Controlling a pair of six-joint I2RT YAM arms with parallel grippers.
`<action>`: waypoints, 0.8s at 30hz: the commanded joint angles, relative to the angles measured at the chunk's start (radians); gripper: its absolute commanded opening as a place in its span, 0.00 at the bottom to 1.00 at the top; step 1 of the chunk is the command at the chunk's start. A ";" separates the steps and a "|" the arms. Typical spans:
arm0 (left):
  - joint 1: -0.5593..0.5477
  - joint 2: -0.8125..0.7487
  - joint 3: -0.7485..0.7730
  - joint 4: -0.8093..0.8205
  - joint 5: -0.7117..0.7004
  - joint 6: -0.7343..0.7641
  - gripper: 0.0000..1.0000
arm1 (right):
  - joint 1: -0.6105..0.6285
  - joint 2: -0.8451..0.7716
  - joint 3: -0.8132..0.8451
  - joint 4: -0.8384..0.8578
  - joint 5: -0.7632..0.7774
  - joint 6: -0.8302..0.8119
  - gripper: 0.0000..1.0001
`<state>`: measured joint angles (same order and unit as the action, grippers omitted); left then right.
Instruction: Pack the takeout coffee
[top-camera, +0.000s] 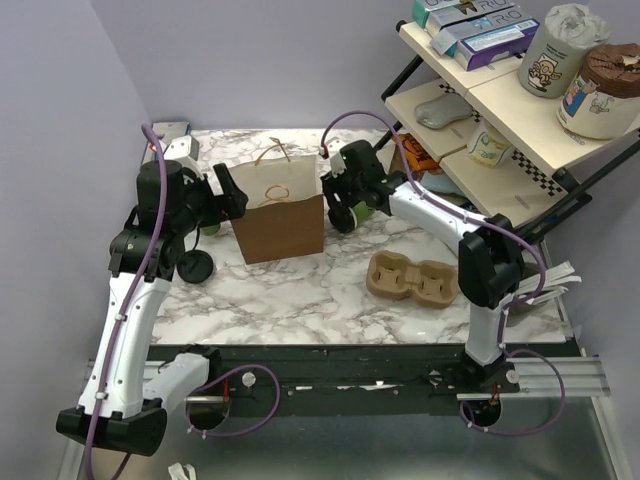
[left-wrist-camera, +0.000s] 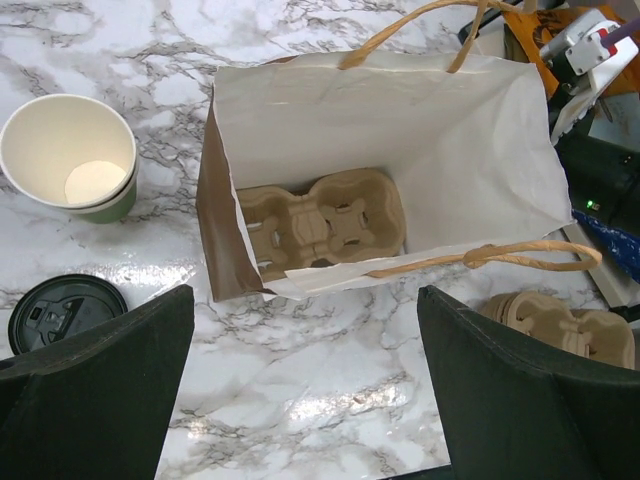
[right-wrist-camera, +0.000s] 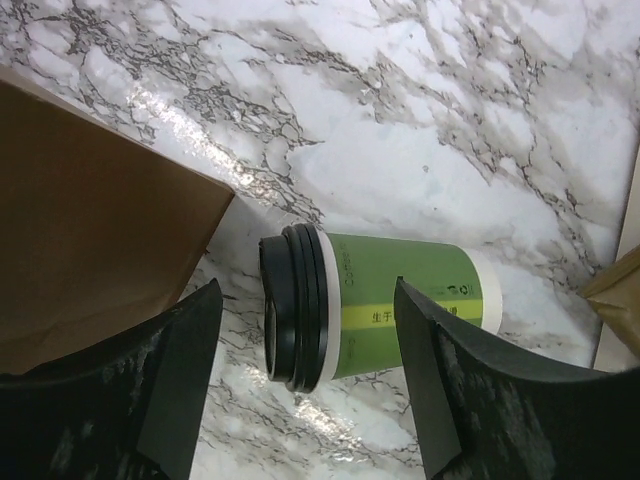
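Observation:
The takeout coffee (right-wrist-camera: 385, 300), a green paper cup with a black lid, lies on its side on the marble just right of the brown paper bag (right-wrist-camera: 90, 240). My right gripper (right-wrist-camera: 306, 330) hangs over it, open, one finger on each side of its lid end. In the top view the cup (top-camera: 364, 212) shows under that gripper (top-camera: 341, 207). My left gripper (left-wrist-camera: 305, 400) stands open and empty high up at the left edge of the open bag (left-wrist-camera: 400, 120). A pulp cup tray (left-wrist-camera: 320, 220) lies at the bottom of the bag.
A lidless green cup (left-wrist-camera: 72, 160) and a loose black lid (left-wrist-camera: 60, 312) sit left of the bag. A second pulp tray (top-camera: 412, 280) lies on the table's right half. A shelf rack (top-camera: 520, 100) with boxes and tubs stands at the back right.

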<state>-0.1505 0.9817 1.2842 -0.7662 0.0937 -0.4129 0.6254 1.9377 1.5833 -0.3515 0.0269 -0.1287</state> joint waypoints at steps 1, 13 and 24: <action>0.003 -0.037 0.020 -0.035 -0.041 -0.015 0.99 | 0.004 0.003 -0.049 0.003 0.062 0.073 0.76; 0.003 -0.051 0.000 -0.041 -0.037 -0.012 0.99 | 0.020 0.006 -0.094 -0.112 0.258 0.098 0.63; 0.003 -0.064 -0.023 -0.031 -0.032 -0.013 0.99 | 0.043 -0.009 -0.134 -0.153 0.384 0.106 0.45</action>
<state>-0.1505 0.9401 1.2747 -0.8024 0.0788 -0.4198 0.6582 1.9320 1.4803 -0.4137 0.3126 -0.0490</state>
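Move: The lidded coffee cup lies on its side, its middle about 2 cm ahead of the right hand, some 4 cm to its right and 6 cm below. The paper bag stands just beside it, its middle roughly 12 cm to this hand's left and 3 cm back; the cup carriers lie about 14 cm back and 16 cm to its right. From the left hand the cup is some 26 cm to the right, 13 cm ahead and 24 cm below. To the right and down, away from the paper bag, the right hand goes about 5 cm sideways while sinking 4 cm over the lid end of the cup, easing slightly back. The wrist turns some 15 degrees clockwise and rolls its left side down, while the open fingers draw partly together, the left one coming against the black lid. ##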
